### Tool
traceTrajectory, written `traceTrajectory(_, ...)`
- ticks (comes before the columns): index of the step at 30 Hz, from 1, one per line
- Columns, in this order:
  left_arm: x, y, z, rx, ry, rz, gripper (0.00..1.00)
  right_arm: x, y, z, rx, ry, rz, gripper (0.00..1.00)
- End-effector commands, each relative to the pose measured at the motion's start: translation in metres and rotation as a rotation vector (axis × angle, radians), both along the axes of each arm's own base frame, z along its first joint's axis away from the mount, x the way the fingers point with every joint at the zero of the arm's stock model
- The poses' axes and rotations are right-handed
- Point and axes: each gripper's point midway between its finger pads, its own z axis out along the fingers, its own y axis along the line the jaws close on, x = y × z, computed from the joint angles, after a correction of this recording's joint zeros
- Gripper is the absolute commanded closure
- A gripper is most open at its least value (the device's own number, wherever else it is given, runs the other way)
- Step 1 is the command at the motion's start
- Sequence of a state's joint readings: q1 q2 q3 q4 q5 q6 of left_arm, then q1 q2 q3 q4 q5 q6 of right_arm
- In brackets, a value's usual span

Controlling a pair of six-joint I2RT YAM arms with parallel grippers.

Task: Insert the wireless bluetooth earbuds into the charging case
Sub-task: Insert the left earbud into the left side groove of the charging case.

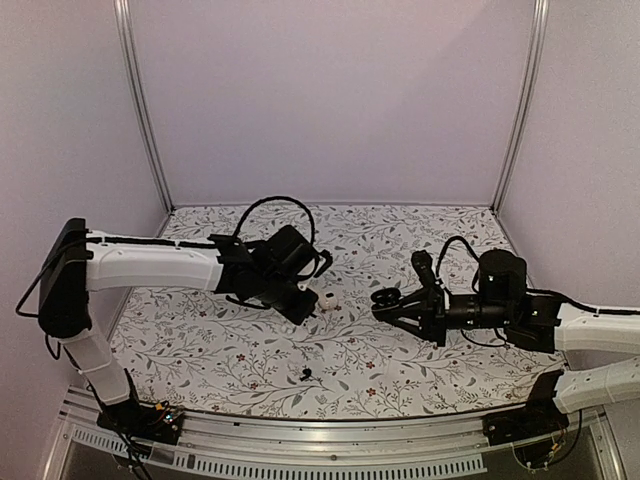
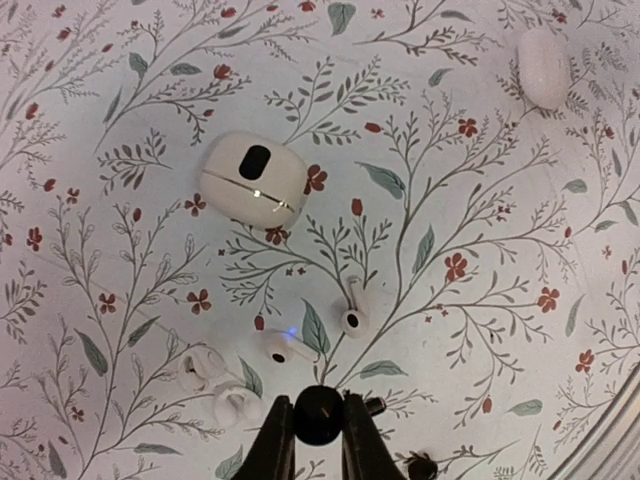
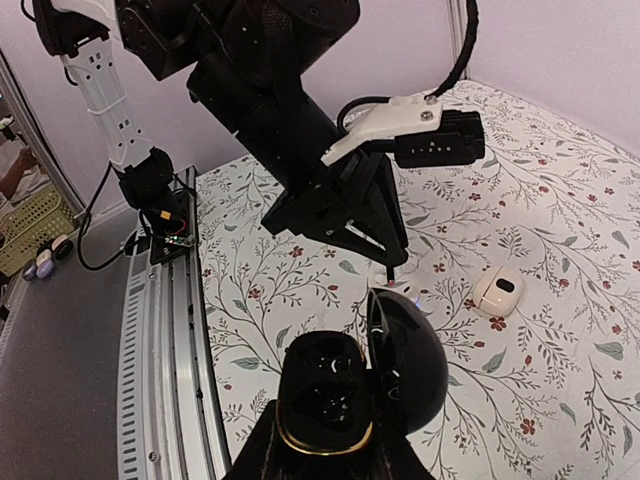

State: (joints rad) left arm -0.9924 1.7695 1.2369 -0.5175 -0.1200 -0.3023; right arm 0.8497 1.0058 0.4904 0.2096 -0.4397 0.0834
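My left gripper [image 2: 320, 408] is shut on a black earbud [image 2: 320, 420], low over the table. Just beyond its tips lie two white earbuds [image 2: 352, 314] [image 2: 280, 347], one showing a blue light. A closed white case [image 2: 253, 180] lies further on, also seen in the top view as the white case [image 1: 325, 303]. My right gripper [image 3: 325, 445] is shut on the black charging case [image 3: 325, 395], held above the table with its lid [image 3: 408, 362] swung open to the right. In the top view the black case [image 1: 383, 297] faces the left gripper [image 1: 303, 315].
Two pale rounded ear pieces [image 2: 200, 366] [image 2: 237, 404] lie left of my left fingers. Another white pebble-shaped case [image 2: 543, 65] rests far right. A small black piece [image 1: 306, 375] lies near the table's front edge. The metal rail [image 3: 170, 330] borders the flowered mat.
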Motion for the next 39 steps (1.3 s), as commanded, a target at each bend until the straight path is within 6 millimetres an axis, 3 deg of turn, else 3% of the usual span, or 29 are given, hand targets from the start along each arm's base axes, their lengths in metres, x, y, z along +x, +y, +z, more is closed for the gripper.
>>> traceTrajectory(1, 0.006, 0.008, 0.043, -0.07, -0.153, 0.006, 0.88, -0.002, 0.01, 0.008, 0.038, -0.071, 0.063, 1.0)
traceTrajectory(11, -0.019, 0.015, 0.141, -0.358, -0.428, -0.099, 0.87, 0.001, 0.01, 0.01, 0.023, -0.233, 0.085, 1.0)
traceTrajectory(16, -0.034, 0.015, 0.17, -0.405, -0.536, -0.162, 0.87, 0.003, 0.016, 0.004, -0.028, -0.333, 0.068, 1.0)
traceTrajectory(25, -0.059, 0.006, 0.181, -0.428, -0.606, -0.245, 0.88, -0.001, 0.041, -0.005, -0.151, -0.518, 0.05, 1.0)
traceTrajectory(31, -0.078, 0.005, 0.179, -0.41, -0.646, -0.305, 0.88, -0.001, 0.045, 0.001, -0.135, -0.498, 0.054, 1.0)
traceTrajectory(33, -0.081, 0.004, 0.188, -0.434, -0.681, -0.299, 0.88, -0.001, 0.048, 0.0, -0.136, -0.47, 0.058, 1.0)
traceTrajectory(39, -0.082, 0.0, 0.183, -0.348, -0.738, -0.289, 0.88, -0.004, 0.063, -0.006, -0.143, -0.352, 0.106, 1.0)
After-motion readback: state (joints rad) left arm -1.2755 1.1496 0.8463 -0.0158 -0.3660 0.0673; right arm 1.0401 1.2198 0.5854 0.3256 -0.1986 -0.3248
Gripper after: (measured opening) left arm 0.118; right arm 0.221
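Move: The left hand, some 8 cm over the table with the black earbud in its fingers, has the open charging case about 15 cm to its right, 7 cm back and 11 cm higher. Below, the white case is roughly 10 cm ahead and 3 cm right, the white earbuds 3 cm ahead and 6 cm left, the second black earbud 11 cm back and 2 cm left. From the right hand, holding the case, the held earbud is about 8 cm ahead, 17 cm left, 11 cm lower. Still pinching the black earbud, the left hand lifts about 18 cm, first fast and straight up, then drawing back some 8 cm, to above and left of the open case; its fingers swing up from pointing down towards level. The right hand keeps its grip on the case and brings it about 5 cm left towards the earbud, dipping briefly and rolling some 25 degrees so that its forward side rises. ##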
